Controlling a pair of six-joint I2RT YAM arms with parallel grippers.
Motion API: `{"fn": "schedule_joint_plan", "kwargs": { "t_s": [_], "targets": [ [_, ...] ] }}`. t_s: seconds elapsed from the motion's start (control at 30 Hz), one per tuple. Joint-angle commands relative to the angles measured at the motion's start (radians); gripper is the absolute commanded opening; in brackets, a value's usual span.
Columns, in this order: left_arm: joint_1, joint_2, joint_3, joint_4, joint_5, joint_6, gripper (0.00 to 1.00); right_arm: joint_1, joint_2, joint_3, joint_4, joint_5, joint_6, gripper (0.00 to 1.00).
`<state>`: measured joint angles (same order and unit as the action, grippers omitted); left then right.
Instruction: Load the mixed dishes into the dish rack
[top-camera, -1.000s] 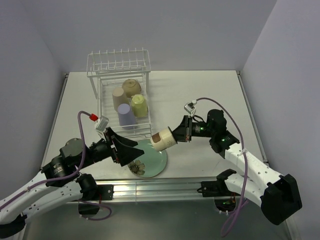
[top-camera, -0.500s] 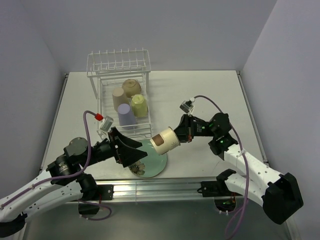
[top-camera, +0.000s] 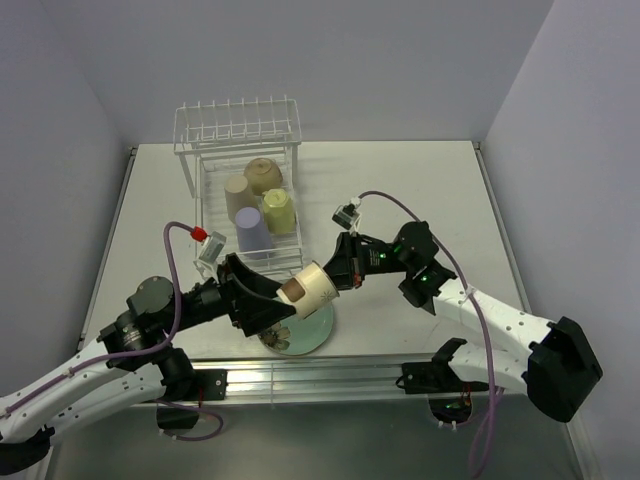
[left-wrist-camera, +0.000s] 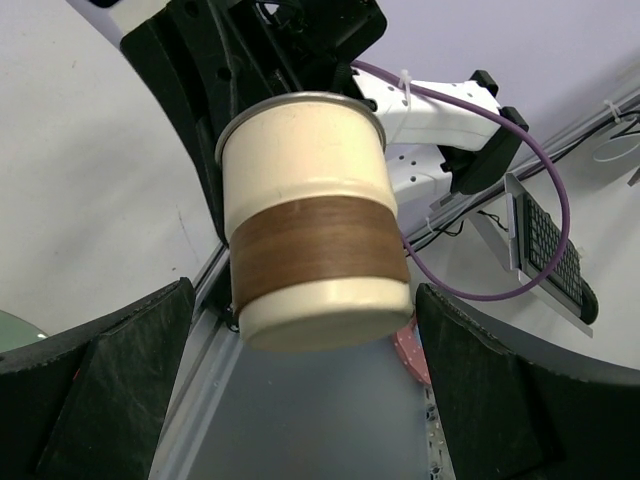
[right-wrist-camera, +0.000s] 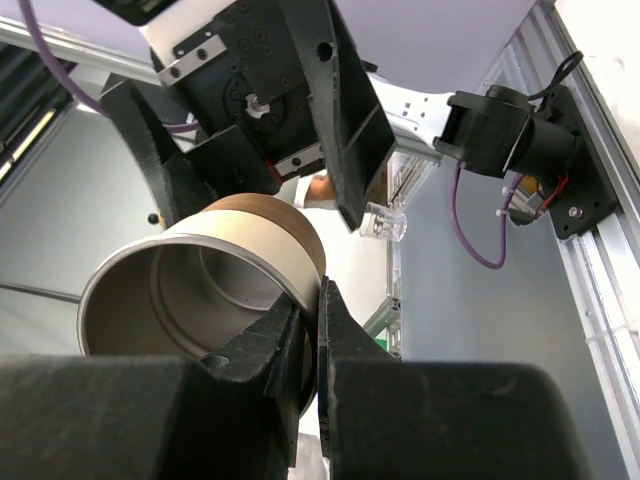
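My right gripper (top-camera: 338, 275) (right-wrist-camera: 315, 300) is shut on the rim of the small metal cup (top-camera: 308, 288) (left-wrist-camera: 310, 220) (right-wrist-camera: 200, 290), which is cream outside with a brown band. The cup lies sideways in the air above the mint-green plate (top-camera: 318, 328). My left gripper (top-camera: 285, 300) (left-wrist-camera: 305, 300) is open, its two fingers on either side of the cup's base with gaps showing. The white wire dish rack (top-camera: 190, 150) at the back left holds the tan cup (top-camera: 237, 197), the lavender cup (top-camera: 251, 230), the yellow-green mug (top-camera: 279, 211) and the cream bowl (top-camera: 263, 176).
The plate lies close to the table's near edge, by the metal rail (top-camera: 330, 375). The rack's raised prongs (top-camera: 240, 125) stand at its far end. White tabletop (top-camera: 400, 190) spreads to the right of the rack.
My right arm has carried the cup to the left and slightly up, bringing its base between the left gripper's open fingers. The left gripper has shifted a little towards it.
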<state>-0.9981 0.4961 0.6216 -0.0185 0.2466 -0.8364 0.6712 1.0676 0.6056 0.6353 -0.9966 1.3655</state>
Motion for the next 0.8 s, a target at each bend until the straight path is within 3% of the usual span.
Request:
{"fn": "schedule_joint_plan", "kwargs": {
  "t_s": [0.0,0.4,0.57,0.73,0.77],
  "targets": [
    [-0.002,0.001,0.001,0.075,0.033,-0.016,0.99,0.036,0.022,0.069,0.017,0.05,-0.048,0.0],
    [-0.002,-0.025,-0.006,0.051,0.01,-0.027,0.99,0.076,0.084,0.143,-0.06,0.122,-0.121,0.0],
    [-0.002,-0.027,-0.006,0.054,-0.009,-0.029,0.94,0.094,0.094,0.157,-0.094,0.136,-0.148,0.0],
    [-0.002,-0.03,-0.005,0.063,-0.026,-0.03,0.79,0.106,0.106,0.143,-0.052,0.133,-0.126,0.0],
    [-0.002,-0.028,-0.005,0.065,-0.026,-0.03,0.66,0.107,0.107,0.143,-0.049,0.134,-0.128,0.0]
  ]
}}
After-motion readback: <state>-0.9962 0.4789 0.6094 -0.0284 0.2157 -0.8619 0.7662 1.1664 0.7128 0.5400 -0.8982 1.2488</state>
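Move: The steel cup with the brown band, pinched by its rim in the right fingers, has its middle about 6 cm to the right of the left hand and 2 cm ahead, base towards that hand's open fingers. Those fingers lie roughly 10 cm to the left of the right hand and 3 cm back, at much the same height. The green plate is about 10 cm ahead of the left hand and some 30 cm below; the purple cup stands roughly 30 cm ahead, 10 cm left. Leftwards by about 3 cm, slowing to a stop, the right hand feeds the cup base-first between the left gripper's wide-open fingers, keeping its shut pinch on the rim. The left hand waits almost in place, then begins to close around the banded lower half, its gap shrinking by about a quarter; a firm hold isn't shown yet. ##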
